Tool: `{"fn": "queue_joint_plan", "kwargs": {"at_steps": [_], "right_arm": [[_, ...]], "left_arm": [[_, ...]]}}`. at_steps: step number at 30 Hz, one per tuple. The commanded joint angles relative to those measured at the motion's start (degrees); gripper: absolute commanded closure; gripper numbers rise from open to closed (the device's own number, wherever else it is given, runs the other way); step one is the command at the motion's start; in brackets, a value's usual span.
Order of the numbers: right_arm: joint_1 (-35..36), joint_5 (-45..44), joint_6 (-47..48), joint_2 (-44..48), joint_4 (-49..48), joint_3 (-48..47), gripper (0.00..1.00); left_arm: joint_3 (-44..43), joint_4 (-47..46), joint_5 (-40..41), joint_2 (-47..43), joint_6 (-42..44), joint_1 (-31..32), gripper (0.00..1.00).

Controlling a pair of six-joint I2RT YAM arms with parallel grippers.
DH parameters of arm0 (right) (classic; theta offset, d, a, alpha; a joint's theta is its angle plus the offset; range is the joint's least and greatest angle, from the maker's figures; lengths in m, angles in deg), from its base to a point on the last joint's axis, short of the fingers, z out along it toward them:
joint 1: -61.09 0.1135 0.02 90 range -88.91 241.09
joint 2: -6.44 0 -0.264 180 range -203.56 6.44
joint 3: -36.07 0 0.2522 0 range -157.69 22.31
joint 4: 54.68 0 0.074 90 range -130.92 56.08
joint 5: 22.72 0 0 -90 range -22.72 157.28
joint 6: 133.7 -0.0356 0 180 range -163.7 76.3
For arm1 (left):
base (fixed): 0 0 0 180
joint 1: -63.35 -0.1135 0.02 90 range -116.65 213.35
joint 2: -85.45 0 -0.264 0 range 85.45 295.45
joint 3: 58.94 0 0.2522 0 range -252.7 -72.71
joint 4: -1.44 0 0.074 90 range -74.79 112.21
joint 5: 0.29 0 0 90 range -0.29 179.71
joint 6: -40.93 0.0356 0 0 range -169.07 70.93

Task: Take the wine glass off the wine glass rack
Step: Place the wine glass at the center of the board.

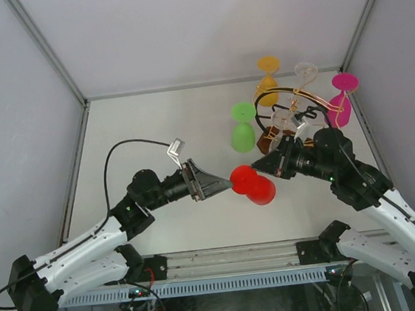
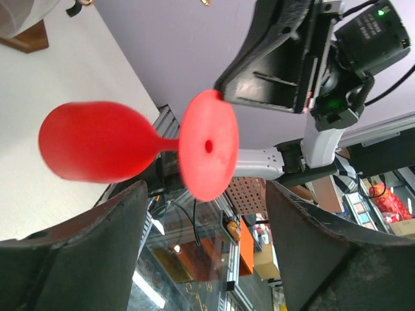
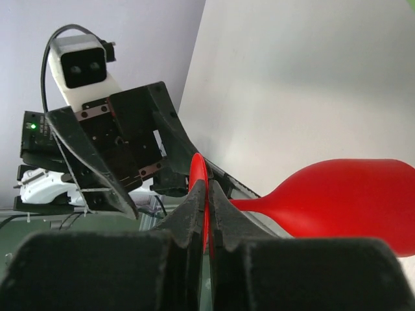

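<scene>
A red wine glass (image 1: 253, 184) hangs upside down in mid-air, clear of the wine glass rack (image 1: 282, 122) at the back right. My right gripper (image 3: 208, 194) is shut on the edge of its round foot (image 3: 198, 178), and the bowl (image 3: 350, 197) points down. My left gripper (image 2: 206, 194) is open and faces the edge of the foot (image 2: 207, 152). Its two fingers stand wide to either side, just short of the disc and not touching it. In the top view the two grippers meet tip to tip at the glass.
The rack's dark wooden base (image 1: 268, 143) stands just behind my right wrist. Green (image 1: 243, 129), orange (image 1: 268, 78), clear (image 1: 304, 75) and magenta (image 1: 340, 100) glasses hang on its arms. Grey walls close in the table (image 1: 160, 131) on three sides.
</scene>
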Motion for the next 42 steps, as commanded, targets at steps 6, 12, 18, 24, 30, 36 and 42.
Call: {"fn": "queue_joint_plan", "kwargs": {"at_steps": [6, 12, 18, 24, 30, 36, 42], "right_arm": [[5.33, -3.30, -1.02, -2.68, -8.40, 0.24, 1.00], [6.85, -4.72, -0.74, -3.02, -8.51, 0.44, 1.00], [8.53, -5.11, -1.50, -2.65, -10.69, 2.46, 1.00], [9.05, -5.87, -1.66, -1.44, -11.95, 4.02, 1.00], [9.04, -4.39, -1.24, -0.75, -12.14, 4.33, 1.00], [8.08, -2.21, 2.18, 0.30, -9.86, 2.47, 0.63], [0.57, -20.17, 10.78, 4.68, 7.63, -8.36, 0.33]], "left_arm": [[0.13, -6.30, 1.67, -1.29, -0.27, 0.37, 0.34], [1.24, -4.55, 2.81, -2.03, 1.60, 0.34, 0.33], [1.15, -0.26, 3.24, -2.60, 3.16, 0.34, 0.34], [0.92, -0.28, 1.84, -2.37, 2.89, 0.46, 0.60], [1.22, -3.64, -1.11, -2.30, 3.43, 0.44, 0.89], [2.58, -2.27, 1.68, -4.79, 5.25, 0.43, 1.00], [1.02, 9.33, 8.33, -9.66, 11.10, 0.44, 1.00]]}}
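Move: The red wine glass hangs bowl-down with its foot pinched in my right fingers; the foot's middle is about 3 cm to the left and 3 cm back of that hand. From my open left hand the foot lies some 5 cm to the right and 1 cm ahead, level with it. The green glass is about 16 cm ahead and 6 cm right of my left hand, 10 cm lower; the rack stands 14 cm ahead and 20 cm right. I pass the red glass across: my right hand, keeping its pinch, carries the foot about 3 cm left between my waiting left fingers, which then close fully on its rim. Only then do I open the right fingers, let go and draw that hand some 3 cm back to the right, while my left begins easing left with the glass. ##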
